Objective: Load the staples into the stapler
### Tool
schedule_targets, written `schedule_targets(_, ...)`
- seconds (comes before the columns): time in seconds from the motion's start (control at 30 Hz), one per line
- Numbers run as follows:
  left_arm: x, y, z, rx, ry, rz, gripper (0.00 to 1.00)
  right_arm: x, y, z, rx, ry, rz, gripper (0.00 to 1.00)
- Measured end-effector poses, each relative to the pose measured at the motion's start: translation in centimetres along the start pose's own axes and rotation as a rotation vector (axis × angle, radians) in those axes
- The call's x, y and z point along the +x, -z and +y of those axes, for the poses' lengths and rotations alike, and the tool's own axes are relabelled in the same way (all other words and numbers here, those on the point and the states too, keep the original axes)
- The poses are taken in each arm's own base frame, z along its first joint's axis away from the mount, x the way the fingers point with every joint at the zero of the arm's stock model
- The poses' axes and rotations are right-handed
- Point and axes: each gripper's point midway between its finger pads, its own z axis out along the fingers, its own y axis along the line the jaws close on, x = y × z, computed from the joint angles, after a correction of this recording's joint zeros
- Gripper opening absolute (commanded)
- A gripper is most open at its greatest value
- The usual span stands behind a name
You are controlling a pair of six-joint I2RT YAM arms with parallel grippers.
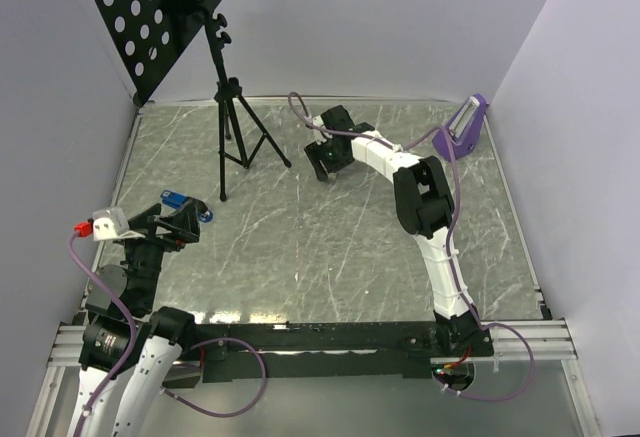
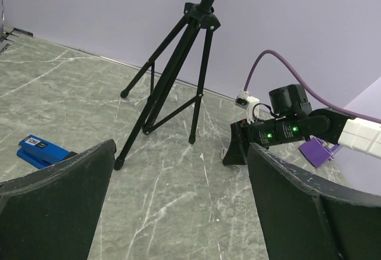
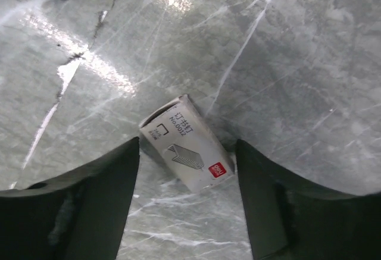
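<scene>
The staples box [image 3: 184,144], a pale carton with a small red mark, lies flat and askew on the marble table. My right gripper [image 3: 187,147] hangs open just above it, one dark finger on each side of it. Neither finger presses it; the right one is close to its red-marked corner. From above, the right gripper [image 1: 325,162] sits at the back middle and hides the box. A small blue stapler [image 1: 172,198] [image 2: 38,151] lies at the left. My left gripper [image 1: 190,219] [image 2: 181,153] stands wide open beside it, holding nothing.
A black tripod [image 1: 235,122] [image 2: 172,87] with a perforated black board [image 1: 155,7] stands at the back left. A purple object [image 1: 468,122] leans at the back right wall. Purple cables trail from both arms.
</scene>
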Motion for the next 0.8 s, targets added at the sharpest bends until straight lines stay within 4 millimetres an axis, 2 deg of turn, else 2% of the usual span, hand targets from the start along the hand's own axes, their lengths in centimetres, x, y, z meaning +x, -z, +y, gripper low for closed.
schedule_targets(0.17,0.2,-0.1,-0.1,0.002,-0.002,0.009,0.97,0.1,-0.2,-0.5,0.068,0.034,-0.003,0.56)
schedule_targets(0.33,0.3,-0.2,-0.1,0.002,-0.004,0.015,0.97,0.3,0.0,0.3,0.096,0.062,-0.011,0.46)
schedule_targets(0.53,0.7,-0.4,-0.1,0.003,-0.007,0.032,0.97,1.6,0.7,1.4,0.102,0.080,-0.001,0.38)
schedule_targets(0.67,1.2,-0.7,-0.2,0.008,-0.011,0.055,0.97,3.5,1.8,2.1,0.100,0.080,0.024,0.37)
schedule_targets(0.8,1.7,-0.9,-0.4,0.015,-0.015,0.077,0.97,6.5,3.4,3.3,0.092,0.075,0.068,0.37)
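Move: The staple box lies right at the right gripper's tips, roughly 1 cm ahead, 1 cm to the left and 1 cm below. From the right hand, a tripod foot stands about 11 cm left and 3 cm ahead, and a pale bar lies some 18 cm right and 7 cm back. The blue stapler is about 33 cm left and 10 cm back. From the left hand the staple box is about 28 cm ahead, 29 cm right and 30 cm lower. Go on closing the right gripper until its fingertips pinch the staple box by its two long sides, letting them square it up between the pads. Then draw it back towards the robot, about 8 cm with a slight drift right, speeding up and staying level just over the table. Ease the open left gripper a centimetre or so forward, right and down. ##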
